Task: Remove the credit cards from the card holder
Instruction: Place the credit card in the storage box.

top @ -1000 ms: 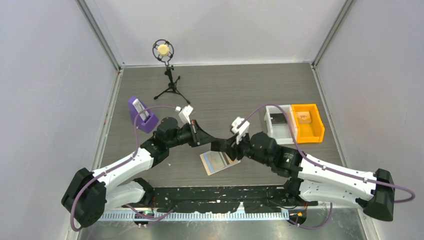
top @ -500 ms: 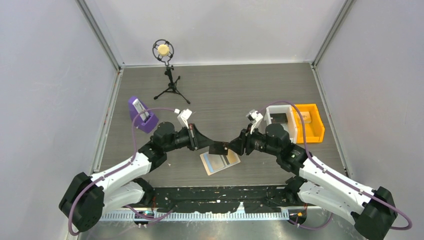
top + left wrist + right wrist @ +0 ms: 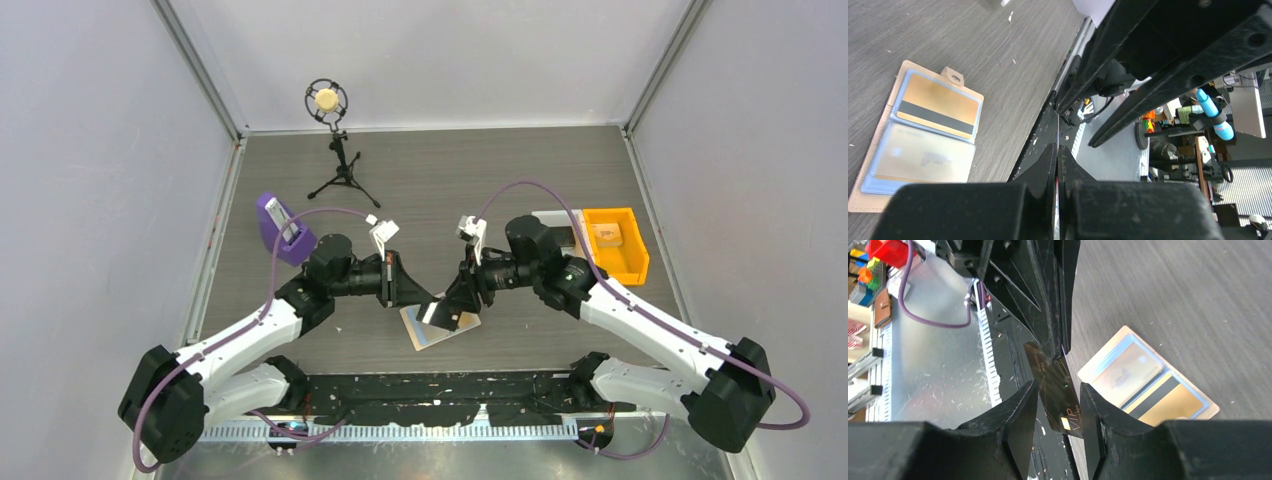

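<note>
The card holder [image 3: 441, 327] lies open and flat on the table near the front edge, tan outside and light blue inside [image 3: 923, 135]. Two credit cards sit in its pockets: a gold one with a black stripe [image 3: 938, 107] and a pale one [image 3: 923, 157]. My left gripper [image 3: 427, 297] is shut on a black credit card [image 3: 1048, 375], held above the holder and seen edge-on in the left wrist view [image 3: 1058, 135]. My right gripper [image 3: 453, 305] meets it from the right. Its jaws stand open on either side of that card [image 3: 1058, 386], with a gap on the left side.
A purple wedge stand [image 3: 283, 230] with a card in it sits at the left. A microphone on a small tripod [image 3: 335, 150] stands at the back. An orange bin [image 3: 615, 245] and a white bin [image 3: 560, 222] sit at the right, behind the right arm.
The right arm has turned its gripper, with the jaws open around the black card that the left gripper holds. The left gripper has shifted slightly toward the front of the table.
</note>
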### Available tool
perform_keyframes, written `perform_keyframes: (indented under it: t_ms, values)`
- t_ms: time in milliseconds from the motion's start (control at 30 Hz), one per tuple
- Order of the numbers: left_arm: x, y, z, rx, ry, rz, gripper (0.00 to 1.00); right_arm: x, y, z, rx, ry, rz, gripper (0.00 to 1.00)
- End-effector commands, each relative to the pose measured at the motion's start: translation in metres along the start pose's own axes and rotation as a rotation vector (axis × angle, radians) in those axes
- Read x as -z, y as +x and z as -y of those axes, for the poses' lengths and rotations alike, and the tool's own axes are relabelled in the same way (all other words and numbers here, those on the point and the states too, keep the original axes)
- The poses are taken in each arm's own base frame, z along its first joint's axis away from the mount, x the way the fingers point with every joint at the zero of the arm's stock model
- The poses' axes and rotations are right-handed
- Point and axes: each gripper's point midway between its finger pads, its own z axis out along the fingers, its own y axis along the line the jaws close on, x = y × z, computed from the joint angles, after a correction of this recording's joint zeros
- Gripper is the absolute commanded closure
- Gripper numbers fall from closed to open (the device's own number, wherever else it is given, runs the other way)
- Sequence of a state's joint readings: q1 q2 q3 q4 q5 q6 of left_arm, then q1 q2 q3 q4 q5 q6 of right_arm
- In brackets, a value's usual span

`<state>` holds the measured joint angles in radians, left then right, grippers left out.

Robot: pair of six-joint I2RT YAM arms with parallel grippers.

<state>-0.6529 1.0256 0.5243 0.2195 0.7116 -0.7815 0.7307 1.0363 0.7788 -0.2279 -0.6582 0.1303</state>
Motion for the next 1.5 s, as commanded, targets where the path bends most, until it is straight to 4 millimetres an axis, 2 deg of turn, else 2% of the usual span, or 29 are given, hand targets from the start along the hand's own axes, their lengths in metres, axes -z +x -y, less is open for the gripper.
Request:
perform_keyframes:
  t_ms: [0,267,333,500,700,900,1033,1200,1267,1300,1400,1433,1467]
  values:
    - [0.002,-0.004,0.022,-0.047,0.088,-0.023,1.00,-0.002,0.005,-0.009,0.031,-0.087,-0.048,0.57]
    - [0.000,-0.002,0.027,-0.039,0.134,-0.050,1.00,-0.006,0.011,-0.004,0.036,-0.084,-0.067,0.63]
    - [-0.001,-0.001,0.025,-0.035,0.132,-0.055,1.00,-0.007,0.010,-0.004,0.038,-0.087,-0.065,0.73]
    - [-0.002,-0.002,0.025,-0.036,0.128,-0.053,1.00,-0.010,0.010,-0.012,0.031,-0.148,-0.058,0.84]
    - [-0.001,-0.003,0.026,-0.041,0.130,-0.057,1.00,-0.015,0.020,-0.014,-0.010,-0.190,-0.092,0.78]
    - [-0.001,-0.002,0.027,-0.046,0.136,-0.063,1.00,-0.013,0.017,-0.026,-0.019,-0.263,-0.081,0.88]
    - [0.000,-0.002,0.030,-0.064,0.148,-0.065,1.00,-0.013,0.017,-0.031,-0.031,-0.295,-0.076,0.81]
    - [0.000,-0.001,0.032,-0.075,0.167,-0.075,1.00,-0.014,0.022,-0.030,-0.054,-0.298,-0.096,0.80]
    - [0.000,0.000,0.032,-0.076,0.174,-0.081,1.00,-0.015,0.022,-0.030,-0.056,-0.297,-0.097,0.83]
    - [-0.001,0.001,0.032,-0.075,0.175,-0.084,1.00,-0.015,0.022,-0.029,-0.057,-0.291,-0.097,0.90]
    - [-0.001,0.002,0.030,-0.068,0.169,-0.085,1.00,-0.015,0.021,-0.030,-0.058,-0.294,-0.091,0.95]
    - [-0.001,0.002,0.028,-0.064,0.162,-0.083,0.97,-0.015,0.020,-0.030,-0.058,-0.292,-0.086,0.95]
    - [-0.001,0.001,0.027,-0.061,0.150,-0.078,0.88,-0.015,0.017,-0.029,-0.060,-0.279,-0.077,0.95]
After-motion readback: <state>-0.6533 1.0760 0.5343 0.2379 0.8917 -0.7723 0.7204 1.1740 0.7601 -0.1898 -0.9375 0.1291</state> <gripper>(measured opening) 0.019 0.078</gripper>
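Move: The black credit card, gripped by the left hand, has its middle about 2 cm back, 1 cm right and 2 cm below that hand. From the open right hand, the card's middle is some 3 cm back, 2 cm left and 2 cm below. The opened card holder is almost straight under the right hand, 1 cm back, 2 cm left and roughly 13 cm down. The white storage box stands about 17 cm ahead of it, 26 cm to its right and 12 cm lower. Close the right gripper from about half open to nearly shut on the credit card, beside the left fingertips. Sink it 2 cm first, then draw it back about 3 cm and slightly left, turning it some 15 degrees, partly counter-clockwise. Keep the left gripper shut on the card, easing it back 2.5 cm and turning it 10 degrees clockwise. ##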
